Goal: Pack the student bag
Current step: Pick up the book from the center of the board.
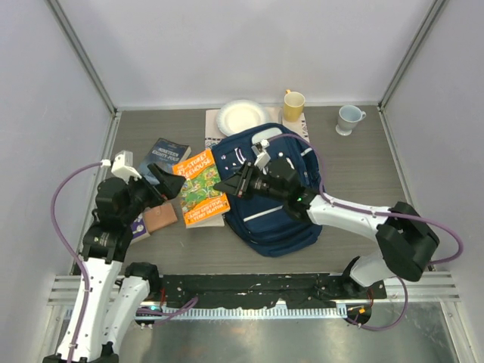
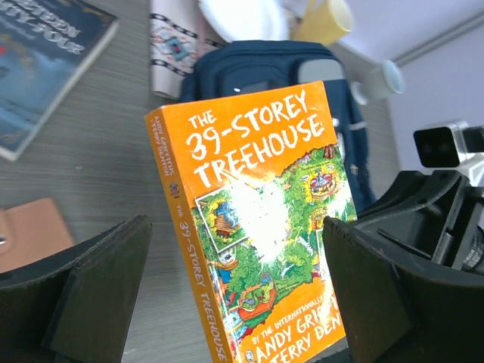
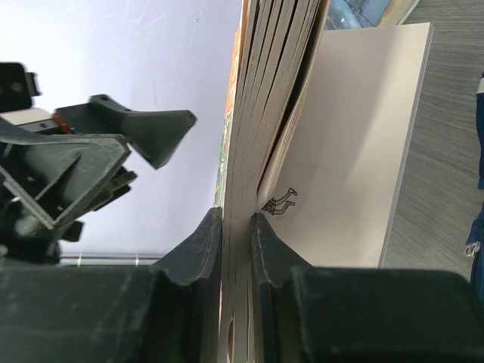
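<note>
The student bag (image 1: 276, 215) lies flat at mid-table, navy with thin white stripes, and also shows at the top of the left wrist view (image 2: 249, 64). An orange book, The 39-Storey Treehouse (image 1: 198, 185), is held up in the air just left of it. My right gripper (image 1: 225, 186) reaches over the bag and is shut on the book's front cover and a sheaf of pages (image 3: 261, 113), with the whole book raised and its back part hanging open. The gripper (image 3: 237, 219) pinches them near their edge. My left gripper (image 1: 155, 193) stands open at the book's left side, and the book (image 2: 257, 227) sits between its fingers (image 2: 98, 295), touching neither.
A dark blue book (image 1: 166, 157) lies behind my left gripper and a brown wallet-like case (image 1: 159, 218) in front of it. At the back are a white plate (image 1: 242, 117) on a patterned cloth, a yellow mug (image 1: 293, 104) and a pale mug (image 1: 349, 119).
</note>
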You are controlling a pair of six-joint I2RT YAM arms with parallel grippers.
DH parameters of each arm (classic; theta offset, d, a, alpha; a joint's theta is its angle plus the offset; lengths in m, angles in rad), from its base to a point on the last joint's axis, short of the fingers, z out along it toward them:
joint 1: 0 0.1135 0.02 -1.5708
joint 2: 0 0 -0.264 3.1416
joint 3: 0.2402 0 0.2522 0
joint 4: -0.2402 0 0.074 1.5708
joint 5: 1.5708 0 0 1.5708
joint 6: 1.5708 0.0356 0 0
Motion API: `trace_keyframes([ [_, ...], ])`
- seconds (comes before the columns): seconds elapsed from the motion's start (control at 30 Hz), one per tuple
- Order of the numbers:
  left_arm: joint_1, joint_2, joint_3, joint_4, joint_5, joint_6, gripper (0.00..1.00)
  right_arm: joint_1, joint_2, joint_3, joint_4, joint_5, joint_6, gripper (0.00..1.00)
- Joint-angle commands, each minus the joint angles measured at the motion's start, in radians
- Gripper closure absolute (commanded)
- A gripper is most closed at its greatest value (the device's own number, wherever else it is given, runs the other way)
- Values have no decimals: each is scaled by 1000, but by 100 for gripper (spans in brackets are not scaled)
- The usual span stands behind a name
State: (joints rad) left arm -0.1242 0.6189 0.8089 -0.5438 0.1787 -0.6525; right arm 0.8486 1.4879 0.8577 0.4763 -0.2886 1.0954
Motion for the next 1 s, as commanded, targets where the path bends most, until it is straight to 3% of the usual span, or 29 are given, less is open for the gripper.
trace_keyframes([
  [0.0, -2, -30, -82, 230, 184, -85, 0, -5, -147, -19, 96, 15, -5, 99],
  [0.33, -2, -16, -148, 427, 303, -179, 0, -10, -319, -78, 38, 43, -22, 99],
  [0.47, -2, 16, -212, 660, 386, -288, 1, -11, -340, -109, 79, 25, 4, 99],
  [0.67, -2, 70, -251, 844, 470, -345, 1, -13, -334, -140, 168, -23, 33, 99],
  [0.97, -3, 125, -286, 901, 499, -357, 0, -14, -318, -160, 289, -76, 57, 99],
])
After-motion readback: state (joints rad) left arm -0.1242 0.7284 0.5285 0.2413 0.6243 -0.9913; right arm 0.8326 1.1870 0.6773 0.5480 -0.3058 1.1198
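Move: The right hand already holds the treehouse book by its right edge; the book's middle is some 6 cm left of that hand, level fore and aft and about 1 cm below. The open left hand has the book about 10 cm to its right, 2 cm back and 5 cm lower. Down on the table, the brown notebook lies roughly 9 cm left of and 7 cm behind the left hand, the blue book about 8 cm left and 14 cm ahead. Still pinching the right edge, the right hand carries the book up about 5 cm, to the right and back towards itself, mostly in the first half, then nearly stops. The left hand, fingers kept wide open, follows some 8 cm to the right and then slightly up, towards the book's far left corner, rolling its left side down and turning clockwise, each about 20 degrees. ##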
